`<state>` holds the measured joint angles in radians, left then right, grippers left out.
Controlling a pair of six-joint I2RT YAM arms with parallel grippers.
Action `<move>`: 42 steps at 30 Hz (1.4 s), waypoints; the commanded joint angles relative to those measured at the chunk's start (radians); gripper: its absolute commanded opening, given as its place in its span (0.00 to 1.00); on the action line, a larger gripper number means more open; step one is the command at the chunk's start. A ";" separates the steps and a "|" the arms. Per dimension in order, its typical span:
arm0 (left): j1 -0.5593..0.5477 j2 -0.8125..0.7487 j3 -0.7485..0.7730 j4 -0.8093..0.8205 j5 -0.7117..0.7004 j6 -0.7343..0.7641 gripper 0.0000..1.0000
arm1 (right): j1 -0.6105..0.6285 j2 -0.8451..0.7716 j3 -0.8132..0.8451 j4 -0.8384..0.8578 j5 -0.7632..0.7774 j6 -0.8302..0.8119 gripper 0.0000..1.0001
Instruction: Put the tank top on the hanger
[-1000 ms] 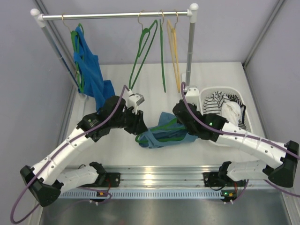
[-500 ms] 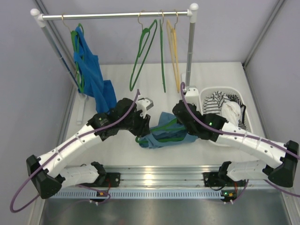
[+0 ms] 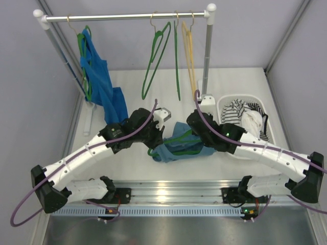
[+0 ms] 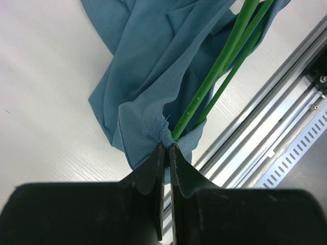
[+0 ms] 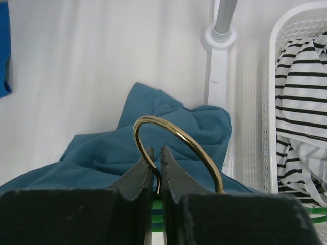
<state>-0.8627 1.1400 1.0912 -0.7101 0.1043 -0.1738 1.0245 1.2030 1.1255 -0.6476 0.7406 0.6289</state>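
The teal tank top [image 3: 176, 149] lies crumpled on the white table between my two arms, with the green hanger [image 3: 180, 138] threaded through it. In the left wrist view, my left gripper [image 4: 166, 146] is shut on a bunched edge of the tank top [image 4: 153, 76], right where the hanger's green rods [image 4: 219, 66] come out. My left gripper [image 3: 155, 141] sits at the cloth's left end. My right gripper [image 5: 156, 151] is shut on the hanger's brass hook [image 5: 152, 118] above the tank top [image 5: 168, 132]. It [image 3: 195, 133] stands at the cloth's right side.
A rail [image 3: 127, 17] at the back carries a royal-blue garment [image 3: 99, 76], green hangers [image 3: 156, 56] and a yellow hanger [image 3: 190, 51]. A white basket [image 3: 255, 98] with striped cloth [image 3: 237, 109] stands right of the rack's post. An aluminium rail [image 3: 163, 189] runs along the near edge.
My left arm has swung right to the tank top's left end, and its jaws have closed on the cloth's edge. The right gripper has kept its hold on the hook.
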 commanded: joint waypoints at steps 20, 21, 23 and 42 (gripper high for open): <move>-0.004 0.012 0.099 0.185 0.083 -0.026 0.03 | -0.003 0.013 0.045 0.031 -0.012 -0.009 0.00; -0.004 0.010 0.104 0.193 0.087 -0.029 0.03 | -0.003 0.013 0.049 0.029 -0.012 -0.009 0.00; -0.004 0.015 0.111 0.192 0.081 -0.027 0.04 | -0.003 0.012 0.053 0.028 -0.009 -0.009 0.00; -0.004 -0.010 0.285 0.015 -0.017 0.057 0.48 | 0.000 -0.011 0.195 -0.014 0.037 -0.077 0.00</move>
<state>-0.8646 1.1545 1.3064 -0.6441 0.1379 -0.1623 1.0248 1.2140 1.2518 -0.6807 0.7540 0.5743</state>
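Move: The left fingers already pinch the tank top's edge near the green hanger's outer end, which lies about 3 cm left of them and 2 cm back. The hanger's neck, still in the right hand, lies some 15 cm to the left hand's right and 6 cm ahead. From the right hand, the tank top's middle is about 6 cm left, 4 cm back and some 7 cm below; the laundry basket stands about 22 cm right and 2 cm ahead. Keeping its pinch on the tank top's edge, the left hand draws it up about 4 cm and 3 cm to the right, along the hanger towards its neck, then opens and lets go, rising clear another 5 or 6 cm, with the wrist tilting a little over 10 degrees. The right hand keeps its grip at the hanger's hook and neck, nearly still at first, then lifts about 4 cm as the left fingers release. ##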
